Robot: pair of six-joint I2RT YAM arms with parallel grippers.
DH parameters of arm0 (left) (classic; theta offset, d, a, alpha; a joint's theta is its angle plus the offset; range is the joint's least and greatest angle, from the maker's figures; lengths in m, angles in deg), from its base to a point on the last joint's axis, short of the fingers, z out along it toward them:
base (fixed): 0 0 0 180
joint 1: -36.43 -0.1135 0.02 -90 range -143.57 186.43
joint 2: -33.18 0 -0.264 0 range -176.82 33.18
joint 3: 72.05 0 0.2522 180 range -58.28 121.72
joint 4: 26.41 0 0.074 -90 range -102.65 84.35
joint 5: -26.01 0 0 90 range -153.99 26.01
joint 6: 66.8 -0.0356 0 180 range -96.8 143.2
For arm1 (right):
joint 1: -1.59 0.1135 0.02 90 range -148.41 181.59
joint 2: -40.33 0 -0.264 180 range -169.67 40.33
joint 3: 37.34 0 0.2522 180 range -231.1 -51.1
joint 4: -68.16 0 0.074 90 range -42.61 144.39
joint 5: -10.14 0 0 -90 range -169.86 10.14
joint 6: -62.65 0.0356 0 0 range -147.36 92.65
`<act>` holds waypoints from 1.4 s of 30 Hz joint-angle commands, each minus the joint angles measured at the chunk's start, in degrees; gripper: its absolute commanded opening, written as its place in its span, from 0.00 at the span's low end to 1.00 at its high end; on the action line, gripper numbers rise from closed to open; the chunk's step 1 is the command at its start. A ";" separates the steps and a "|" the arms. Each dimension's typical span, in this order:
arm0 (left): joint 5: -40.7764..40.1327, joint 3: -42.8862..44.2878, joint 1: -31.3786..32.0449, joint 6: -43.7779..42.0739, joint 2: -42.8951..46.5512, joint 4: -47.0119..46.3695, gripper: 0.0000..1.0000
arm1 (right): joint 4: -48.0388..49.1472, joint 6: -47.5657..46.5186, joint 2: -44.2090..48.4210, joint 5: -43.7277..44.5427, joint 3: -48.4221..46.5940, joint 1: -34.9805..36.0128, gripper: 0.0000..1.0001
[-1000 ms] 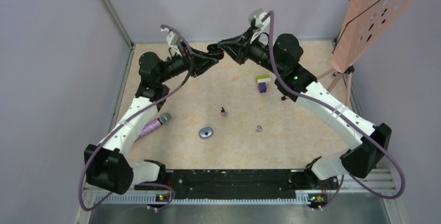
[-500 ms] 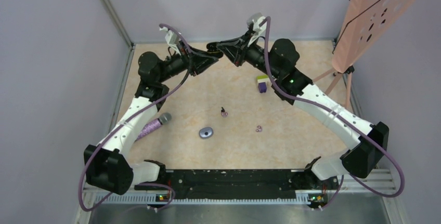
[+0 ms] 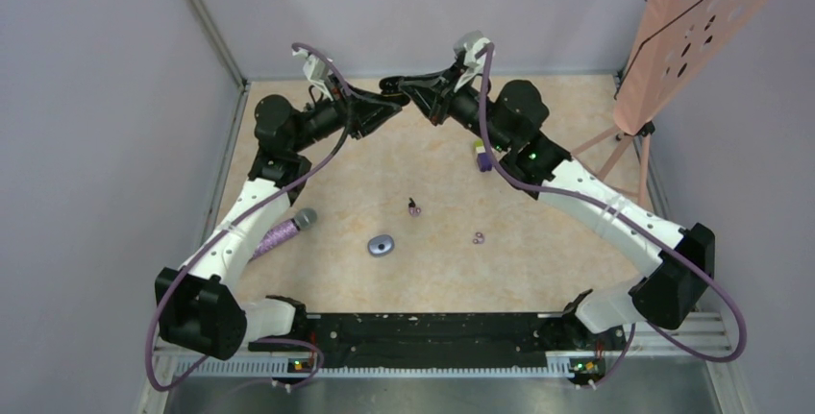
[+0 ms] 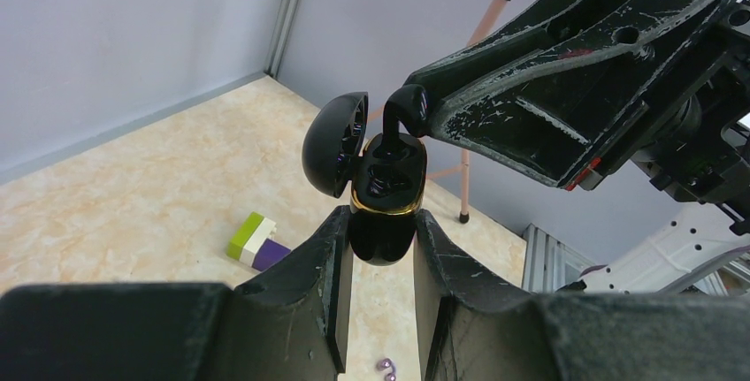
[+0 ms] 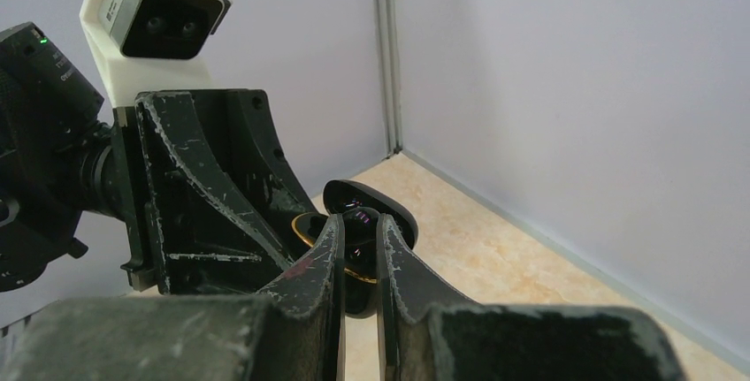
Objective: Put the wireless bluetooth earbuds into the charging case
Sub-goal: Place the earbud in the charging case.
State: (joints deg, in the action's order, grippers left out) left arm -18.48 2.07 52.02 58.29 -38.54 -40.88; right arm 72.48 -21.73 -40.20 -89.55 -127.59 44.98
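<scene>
High over the far side of the table, my left gripper [image 4: 382, 224] is shut on the charging case [image 4: 382, 209], a glossy black shell with a gold rim. Its lid [image 4: 334, 144] stands open to the left. My right gripper [image 5: 358, 222] is shut on a black earbud [image 4: 402, 111] whose lower end sits in the case's open top. In the top view the left gripper [image 3: 386, 102] and right gripper [image 3: 396, 84] meet tip to tip. A purple earbud with a dark stem [image 3: 414, 207] and a purple ring-like earbud [image 3: 478, 237] lie on the table.
A green, white and purple block [image 4: 256, 241] lies under the right arm. A blue-grey oval object [image 3: 381, 245] and a purple-handled microphone [image 3: 285, 231] lie nearer the front. A pink perforated board on a stand [image 3: 692, 30] is at the far right. Grey walls enclose the table.
The right arm has shifted slightly left and down toward the left gripper, and it now covers more of the block. The left arm has barely moved. Both grips are unchanged.
</scene>
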 commanded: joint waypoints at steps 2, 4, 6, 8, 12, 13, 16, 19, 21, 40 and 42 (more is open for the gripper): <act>-1.66 3.03 -0.40 0.63 2.16 -4.05 0.00 | 1.18 1.94 0.48 3.00 -0.50 1.12 0.00; -1.67 3.35 -0.39 0.06 2.07 -4.22 0.00 | 0.72 3.55 0.18 4.99 -0.88 1.23 0.00; -1.68 3.50 -0.48 -0.65 2.00 -4.20 0.00 | -0.13 4.81 -0.29 6.73 -1.54 1.48 0.00; -1.71 3.61 -0.56 -1.22 1.86 -4.28 0.00 | -0.81 6.07 -0.53 7.93 -2.09 1.70 0.00; -2.11 3.92 -0.57 -2.11 1.40 -4.42 0.00 | -1.93 8.51 -1.11 9.42 -3.13 1.95 0.00; -2.21 4.09 -0.59 -2.19 1.34 -4.40 0.00 | -2.06 8.78 -1.18 9.43 -3.27 1.89 0.00; -2.44 4.79 -0.66 -2.37 0.85 -4.47 0.00 | -2.17 9.27 -1.37 9.43 -2.85 2.14 0.01; -2.45 5.11 -0.65 -2.87 0.57 -4.61 0.00 | -2.40 9.71 -1.45 8.56 -2.53 2.28 0.09; -2.32 5.08 -0.65 -3.13 0.45 -4.64 0.00 | -2.28 9.62 -1.47 7.87 -2.63 2.29 0.16; 4.23 0.73 -1.82 -4.73 0.45 -7.10 0.00 | -24.17 0.15 5.03 -26.30 -10.52 -10.20 0.82; 6.01 -0.07 -1.80 -5.59 0.84 -7.10 0.00 | -25.48 0.96 3.25 -28.51 -12.55 -12.00 0.82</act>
State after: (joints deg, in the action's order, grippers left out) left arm -16.66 3.32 50.38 54.36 -38.61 -44.37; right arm 51.91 -19.69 -36.95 -108.81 -134.45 35.45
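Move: My right fingers, pinching the earbud, are already at the open charging case: its middle is about 2 cm to their left, level with them forward-wise and some 2 cm below. The raised case lid stands roughly 3 cm ahead, 2 cm left and 1 cm below. From my left fingertips, which grip the case body, the case middle is about 1 cm forward, 1 cm right and 2 cm up. I first keep my right fingers shut on the earbud at the case mouth, easing forward barely 1 cm and rolling about 10 degrees around the fingers' own line. Then I open them wide and draw back to the right some 3 cm and backward about 2, dipping down, fingertips tilting lower. My left hand keeps hold of the case and lifts it about 2 cm, rolling slightly. ##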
